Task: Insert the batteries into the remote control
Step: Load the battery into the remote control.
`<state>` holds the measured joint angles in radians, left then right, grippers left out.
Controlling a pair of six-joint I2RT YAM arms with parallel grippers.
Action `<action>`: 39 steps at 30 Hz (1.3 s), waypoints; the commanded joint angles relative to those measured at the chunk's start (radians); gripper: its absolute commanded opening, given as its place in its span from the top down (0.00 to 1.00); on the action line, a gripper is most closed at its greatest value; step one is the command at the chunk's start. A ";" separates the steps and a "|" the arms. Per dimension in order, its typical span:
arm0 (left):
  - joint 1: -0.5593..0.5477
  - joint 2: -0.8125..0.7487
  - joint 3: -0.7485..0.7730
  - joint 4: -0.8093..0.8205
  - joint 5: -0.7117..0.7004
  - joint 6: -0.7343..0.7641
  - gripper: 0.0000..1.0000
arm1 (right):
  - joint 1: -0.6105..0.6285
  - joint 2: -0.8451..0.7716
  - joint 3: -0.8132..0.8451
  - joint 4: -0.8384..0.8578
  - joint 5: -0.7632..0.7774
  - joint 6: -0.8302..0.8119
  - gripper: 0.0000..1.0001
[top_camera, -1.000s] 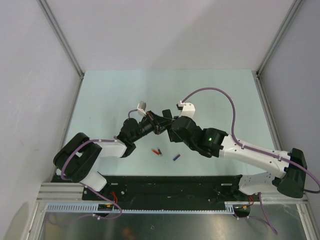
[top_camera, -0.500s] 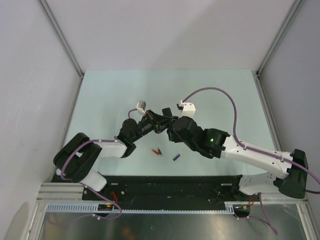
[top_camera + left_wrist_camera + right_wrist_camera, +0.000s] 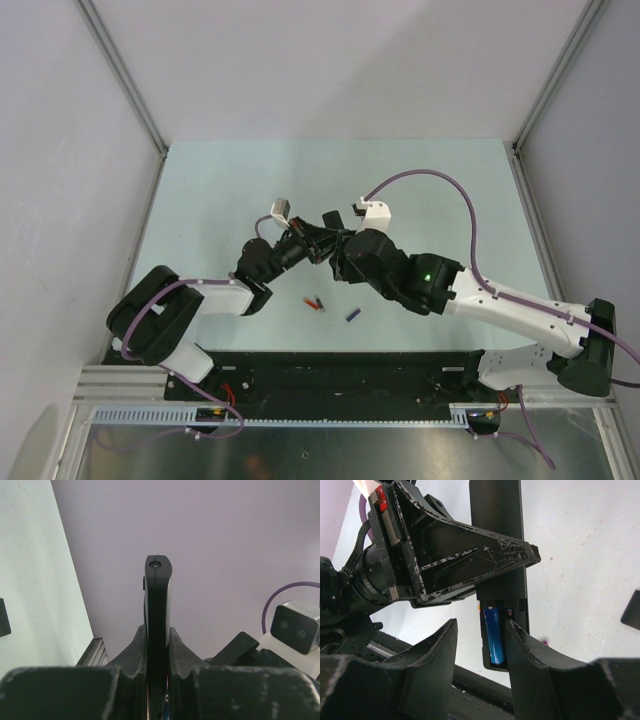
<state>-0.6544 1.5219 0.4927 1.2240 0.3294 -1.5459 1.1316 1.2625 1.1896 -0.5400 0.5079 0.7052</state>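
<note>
My left gripper point(image 3: 158, 640) is shut on the remote control point(image 3: 158, 605), a slim black bar held edge-on above the table. In the right wrist view the remote point(image 3: 497, 500) shows its open compartment with a blue battery point(image 3: 492, 635) lying in it. My right gripper point(image 3: 480, 625) is open, its jaws standing on either side of that compartment end, and one fingertip point(image 3: 512, 630) is right beside the battery. From above, both grippers meet over mid-table around the remote point(image 3: 322, 240). A red battery, a dark battery and a blue battery point(image 3: 352, 314) lie on the table nearer the bases.
A small flat black piece point(image 3: 632, 610) lies on the table to one side, also seen as a black piece point(image 3: 2, 617) at the left wrist view's edge. Grey walls with metal frame rails point(image 3: 125, 80) surround the pale green table point(image 3: 220, 190).
The right arm has lifted slightly, staying against the left gripper and remote. The three loose batteries on the table have not moved.
</note>
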 commanded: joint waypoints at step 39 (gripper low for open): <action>-0.004 0.006 0.017 0.187 0.085 -0.042 1.00 | -0.467 -0.302 -0.301 0.374 -0.831 0.143 0.25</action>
<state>-0.6571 1.5223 0.4919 1.2999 0.3862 -1.5719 0.7059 0.9611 0.9108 -0.3492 -0.0540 0.7925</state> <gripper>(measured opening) 0.147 0.730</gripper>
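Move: My right hand's open fingers are right at the remote's bay, the blue battery about 1 cm ahead of and below them. The loose purple battery lies on the table some 22 cm below, 3 cm back and 3 cm to the right. From the same hand, at table level, the orange battery is about 8 cm left, the dark battery 6 cm left, and the battery cover 8 cm ahead and 17 cm right. From my left hand, the purple battery is about 8 cm back, 4 right and 22 below. I draw my right hand off the remote's bay, first easing up slowly, then swinging right and up, about 7 cm right and 4.5 cm up at most, before dipping back down some 3 cm. As it clears, I open the fingers wider and roll the hand some 20 degrees, left side rising. My left hand keeps its pinch on the remote, rising under 2 cm and easing slightly back. ##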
